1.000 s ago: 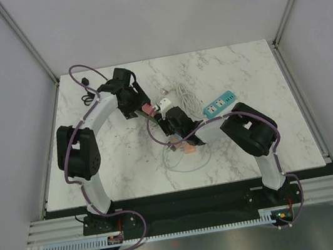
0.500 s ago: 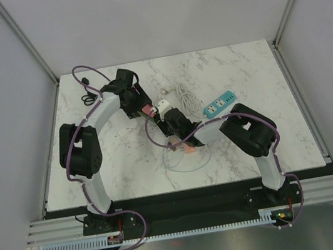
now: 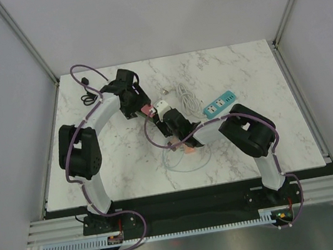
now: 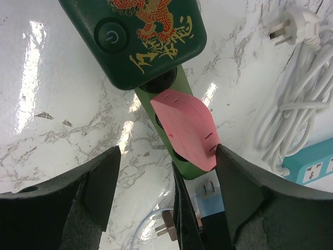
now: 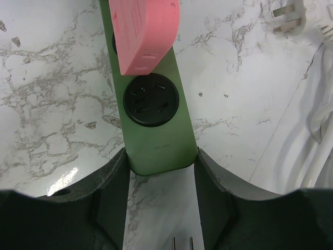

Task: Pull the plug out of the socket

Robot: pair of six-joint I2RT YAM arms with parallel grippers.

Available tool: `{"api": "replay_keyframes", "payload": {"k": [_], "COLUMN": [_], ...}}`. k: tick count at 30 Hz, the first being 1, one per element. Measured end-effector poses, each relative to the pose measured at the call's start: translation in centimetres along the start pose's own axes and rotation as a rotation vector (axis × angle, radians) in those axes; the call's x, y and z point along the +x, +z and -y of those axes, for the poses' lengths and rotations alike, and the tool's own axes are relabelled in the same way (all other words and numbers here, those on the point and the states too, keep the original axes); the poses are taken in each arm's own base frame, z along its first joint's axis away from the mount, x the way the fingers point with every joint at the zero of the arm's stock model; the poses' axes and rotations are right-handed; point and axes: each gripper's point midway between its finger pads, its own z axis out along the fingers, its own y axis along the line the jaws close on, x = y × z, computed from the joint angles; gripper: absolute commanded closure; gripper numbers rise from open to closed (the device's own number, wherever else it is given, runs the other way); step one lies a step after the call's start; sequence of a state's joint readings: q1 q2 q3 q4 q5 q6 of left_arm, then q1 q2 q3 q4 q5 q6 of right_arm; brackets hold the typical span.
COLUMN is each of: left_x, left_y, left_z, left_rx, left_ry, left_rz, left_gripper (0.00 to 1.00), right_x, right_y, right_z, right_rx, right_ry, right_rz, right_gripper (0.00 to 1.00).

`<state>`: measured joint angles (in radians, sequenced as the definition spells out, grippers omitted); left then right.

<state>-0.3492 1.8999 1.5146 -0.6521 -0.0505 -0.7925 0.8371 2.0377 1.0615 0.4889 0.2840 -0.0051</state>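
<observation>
The socket is a green power strip (image 5: 153,135) with a dark green head bearing a gold lion print (image 4: 140,36). It lies on the marble table. A pink plug (image 4: 184,127) sits in it, also seen as the pink plug (image 5: 143,31) and the pink plug (image 3: 147,110). My right gripper (image 5: 160,156) is shut on the strip's free end, one finger on each side. My left gripper (image 4: 166,156) is open and straddles the plug. Its right finger (image 4: 234,177) touches the plug's edge, and its left finger (image 4: 101,177) stands well apart.
A coiled white cable with its white plug (image 4: 296,26) lies to the right, beside a teal power strip (image 3: 220,105). A light blue cable loop (image 3: 185,160) lies by the right arm, with loose plugs (image 4: 166,229) near it. A black cable (image 3: 87,93) lies at the far left.
Both grippers and the green strip have stayed about where they were. The left jaws narrowed a little and widened again. The right grip is unchanged.
</observation>
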Motion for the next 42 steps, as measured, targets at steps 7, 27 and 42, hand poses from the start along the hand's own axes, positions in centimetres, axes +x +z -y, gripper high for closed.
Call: {"api": "replay_keyframes", "payload": {"k": [7,27,42], "left_x": [0.0,0.6,0.9], "left_y": [0.1,1.5,1.5], "left_z": [0.0,-0.6,-0.8], "left_rx": [-0.001,-0.042,-0.053], "left_ry": [-0.002,0.007,0.003], "left_rz": [0.000,-0.007,-0.017], "left_gripper": [0.17,0.20,0.81], "right_x": [0.0,-0.3,-0.4], "right_y": [0.0,-0.2,0.1], "right_z": [-0.1,-2.1,-2.2], "right_rx": [0.000,-0.037,-0.029], "right_ry": [-0.004,-0.045,-0.048], "right_rz": [0.000,0.006,-0.004], "right_gripper": [1.00,1.00,1.00]}}
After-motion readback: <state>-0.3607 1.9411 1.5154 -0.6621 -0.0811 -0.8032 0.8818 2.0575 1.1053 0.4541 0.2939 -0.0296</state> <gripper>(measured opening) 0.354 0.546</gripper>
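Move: Just off the open left fingers, the pink plug sits about 2 cm to their right, 2 cm ahead and 3 cm below. The dark green block stands some 7 cm ahead and 2 cm left, also about 3 cm below; the white plug lies roughly 9 cm ahead and 11 cm right, 8 cm below. From the right hand, which already grips the green strip's end, the pink plug is about 6 cm ahead, 5 cm left and 3 cm higher. Drawing the green strip about 2 cm left and 1 cm back, the right hand keeps its grip on the end and brings the pink plug in between the open left fingers. The left hand, nearly still at first, sinks about 2 cm over the plug, then closes on its sides and pinches it. ##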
